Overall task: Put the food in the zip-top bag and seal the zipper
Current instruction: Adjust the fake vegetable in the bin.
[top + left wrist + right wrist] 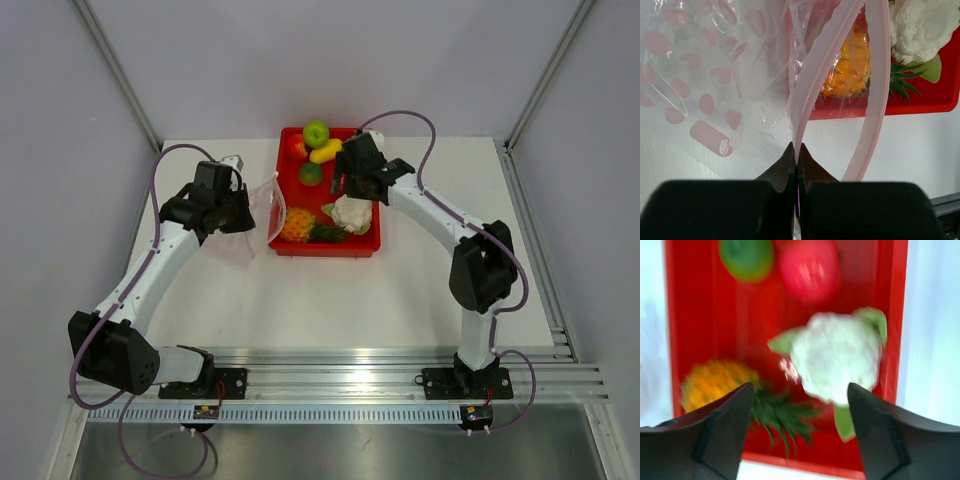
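The clear zip-top bag [262, 205] stands at the left edge of the red tray [325, 246]. My left gripper [797, 148] is shut on its pink zipper [810, 85], and the mouth hangs open in a loop. The food lies in the tray: pineapple [298, 224], white cauliflower [350, 213], green apple [316, 133], a yellow fruit [325, 151], a red fruit [296, 146] and a dark green fruit [311, 173]. My right gripper [800, 386] hovers open over the tray, above the pineapple's leaves [785, 420] and the cauliflower [835, 357], holding nothing.
The tray sits at the back middle of the white table [330, 300]. Grey walls and metal posts close in the back and sides. An aluminium rail [340, 385] with both arm bases runs along the near edge.
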`<act>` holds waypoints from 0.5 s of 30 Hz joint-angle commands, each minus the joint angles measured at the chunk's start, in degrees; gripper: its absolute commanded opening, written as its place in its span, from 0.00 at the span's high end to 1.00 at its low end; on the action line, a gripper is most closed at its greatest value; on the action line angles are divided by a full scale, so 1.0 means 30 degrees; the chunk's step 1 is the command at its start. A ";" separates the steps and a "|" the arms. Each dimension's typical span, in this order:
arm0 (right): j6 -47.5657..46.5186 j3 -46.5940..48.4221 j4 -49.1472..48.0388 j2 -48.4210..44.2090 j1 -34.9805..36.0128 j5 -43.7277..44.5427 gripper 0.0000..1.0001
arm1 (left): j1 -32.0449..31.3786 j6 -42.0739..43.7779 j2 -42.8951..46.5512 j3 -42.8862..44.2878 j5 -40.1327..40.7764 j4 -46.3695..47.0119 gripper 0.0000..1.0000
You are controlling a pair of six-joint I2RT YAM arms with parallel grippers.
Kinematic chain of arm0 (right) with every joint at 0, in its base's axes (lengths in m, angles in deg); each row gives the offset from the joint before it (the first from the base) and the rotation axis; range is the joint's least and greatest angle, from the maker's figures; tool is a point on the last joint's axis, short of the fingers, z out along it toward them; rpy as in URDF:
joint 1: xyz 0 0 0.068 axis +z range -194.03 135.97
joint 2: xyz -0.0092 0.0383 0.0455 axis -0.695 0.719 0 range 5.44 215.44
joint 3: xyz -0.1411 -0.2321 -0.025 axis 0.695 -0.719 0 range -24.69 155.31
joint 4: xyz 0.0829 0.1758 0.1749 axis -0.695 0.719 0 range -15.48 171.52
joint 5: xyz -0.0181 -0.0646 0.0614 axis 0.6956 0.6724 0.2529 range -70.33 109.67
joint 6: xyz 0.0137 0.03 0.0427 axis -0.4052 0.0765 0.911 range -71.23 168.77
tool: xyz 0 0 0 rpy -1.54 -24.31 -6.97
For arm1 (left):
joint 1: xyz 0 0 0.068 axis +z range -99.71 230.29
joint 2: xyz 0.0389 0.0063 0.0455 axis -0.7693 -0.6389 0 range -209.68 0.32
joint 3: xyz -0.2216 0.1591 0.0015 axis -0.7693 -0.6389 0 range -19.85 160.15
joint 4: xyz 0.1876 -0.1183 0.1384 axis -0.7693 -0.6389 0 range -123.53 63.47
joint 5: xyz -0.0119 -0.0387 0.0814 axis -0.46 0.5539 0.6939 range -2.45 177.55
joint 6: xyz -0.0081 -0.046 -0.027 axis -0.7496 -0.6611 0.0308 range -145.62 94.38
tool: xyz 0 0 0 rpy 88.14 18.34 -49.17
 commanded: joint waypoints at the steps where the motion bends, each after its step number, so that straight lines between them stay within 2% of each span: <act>1: -0.1582 0.4168 0.0834 0.2641 -0.0216 0.1935 0.15 | 0.0114 0.0120 0.0574 0.0516 -0.0229 0.0559 1.00; 2: -0.1700 0.6237 0.1738 0.4273 -0.0275 0.2141 0.11 | 0.0114 0.0120 0.0545 0.0516 -0.0258 0.0559 1.00; 5: -0.2051 0.9641 0.2856 0.7031 -0.0480 0.2494 0.07 | 0.0114 0.0120 0.0486 0.0516 -0.0317 0.0530 1.00; 8: -0.2286 1.2049 0.3415 0.8998 -0.0685 0.2817 0.05 | 0.0114 0.0120 0.0486 0.0341 -0.0492 0.0587 1.00; 15: -0.2170 1.3085 0.3241 1.0559 -0.1153 0.3081 0.02 | 0.0114 0.0149 0.0194 -0.0041 -0.0609 0.0851 1.00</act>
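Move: The red fruit lies about 13 cm ahead of the right hand, 1 cm left and some 11 cm below. At about that same low level, the cauliflower is 3 cm ahead and 3 cm right, the green fruit 15 cm ahead and 9 cm left, and the pineapple level with the hand, 10 cm left. From the left hand the red fruit is roughly 24 cm ahead, 21 cm right and 15 cm below. The empty right hand swings forward about 10 cm in a low arc, beyond the cauliflower and towards the red fruit, first rising some 2 cm and then dropping steeply by about 10 cm, still going down at the end. Its already open fingers spread to nearly full width while the wrist rolls some 10 degrees, left side down, bringing the fingertips close behind the red fruit and to either side of it, with no contact to be seen yet. ##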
